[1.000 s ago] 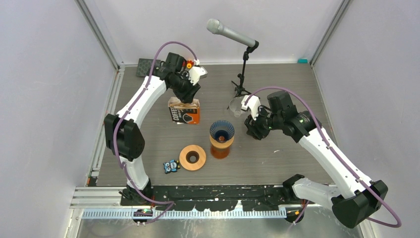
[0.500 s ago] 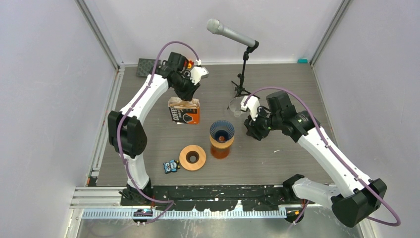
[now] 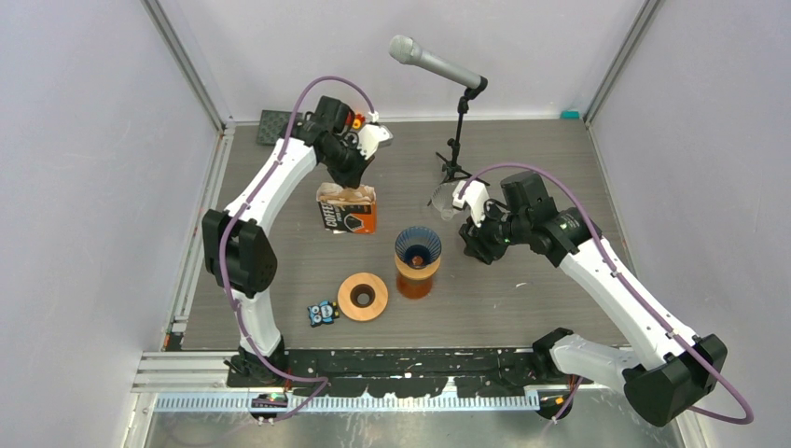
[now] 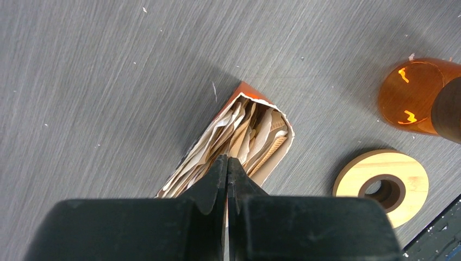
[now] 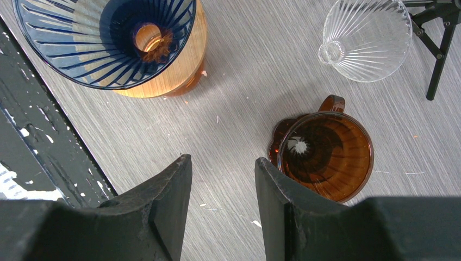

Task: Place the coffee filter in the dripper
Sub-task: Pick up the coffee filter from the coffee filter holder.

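Note:
A torn-open orange box [image 3: 347,217] stands at the back left, packed with brown coffee filters [image 4: 247,130]. My left gripper [image 3: 349,189] [image 4: 227,159] is shut at the top edges of the filters, and a thin pale strip of paper shows between its fingers. The blue ribbed dripper [image 3: 417,245] [image 5: 103,41] sits empty on an amber server in the middle of the table. To its right, my right gripper [image 3: 471,245] [image 5: 223,160] hovers open over bare table with nothing between its fingers.
An amber mug [image 5: 326,155] stands just right of my right fingers, and a clear glass dripper [image 5: 364,38] lies beyond it by the microphone stand [image 3: 457,140]. A wooden ring [image 3: 363,297] and a small blue toy [image 3: 323,314] lie near the front.
My left gripper has closed at the top of the filter box; its arm shifted slightly. The right arm has barely moved.

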Tool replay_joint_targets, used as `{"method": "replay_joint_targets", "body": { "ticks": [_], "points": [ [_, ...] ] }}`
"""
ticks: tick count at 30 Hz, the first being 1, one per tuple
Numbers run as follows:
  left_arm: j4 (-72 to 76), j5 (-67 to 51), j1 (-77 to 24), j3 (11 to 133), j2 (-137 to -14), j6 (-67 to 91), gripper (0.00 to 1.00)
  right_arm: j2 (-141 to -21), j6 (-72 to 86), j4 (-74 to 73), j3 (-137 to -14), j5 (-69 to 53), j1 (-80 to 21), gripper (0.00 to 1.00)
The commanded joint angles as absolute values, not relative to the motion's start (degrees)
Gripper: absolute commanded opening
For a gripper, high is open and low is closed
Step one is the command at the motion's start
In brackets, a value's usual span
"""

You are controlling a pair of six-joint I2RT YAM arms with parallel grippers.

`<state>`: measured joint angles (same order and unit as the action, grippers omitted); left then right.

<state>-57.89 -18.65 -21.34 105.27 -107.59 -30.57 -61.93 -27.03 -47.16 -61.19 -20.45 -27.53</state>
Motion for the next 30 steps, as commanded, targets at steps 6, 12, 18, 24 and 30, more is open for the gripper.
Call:
{"method": "replay_joint_targets", "body": {
  "ticks": [6, 12, 18, 24, 30],
  "points": [
    [-60.56, -20.09, -21.18, 108.94, -104.93, -31.46, 0.0, -62.31, -27.16, -46.07, -61.96, -20.74, -27.23, 0.51],
    [-59.93, -21.59, -21.18, 107.95, -102.57, -30.84, 0.0, -62.49, -27.19, -46.07, -61.97, -20.74, -27.25, 0.51],
    [-59.02, -23.19, -21.2, 107.84, -100.52, -29.82, 0.01, -62.74, -27.31, -46.26, -61.88, -20.83, -27.22, 0.51],
    [-58.82, -22.49, -21.23, 106.45, -100.9, -30.54, 0.26, -62.47, -27.55, -46.36, -61.7, -20.83, -27.2, 0.51],
    [-57.64, -21.03, -21.18, 105.17, -101.89, -32.82, 0.47, -63.16, -27.68, -46.6, -61.77, -20.91, -27.09, 0.51]
  ]
}}
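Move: The left hand, fingers shut, is right over the open coffee box. The middle of the filter stack lies about 7 cm below the fingertips, 1 cm back and 1 cm to the left. The blue dripper on its carafe stands some 15 cm back and 15 cm to the right, and the wooden ring 18 cm back and 3 cm to the right, down on the table. From the idle right hand the filters are roughly 16 cm ahead and 31 cm to the left. Whether the shut tips still touch the filters' top edges can't be seen. The left hand rises away from the box, slowly at first and then faster, about 4 cm in all, easing back towards the robot by 1 to 2 cm with a slight tilt. Near the top its empty fingers part to a bit under half open, still pointing down over the filters. ##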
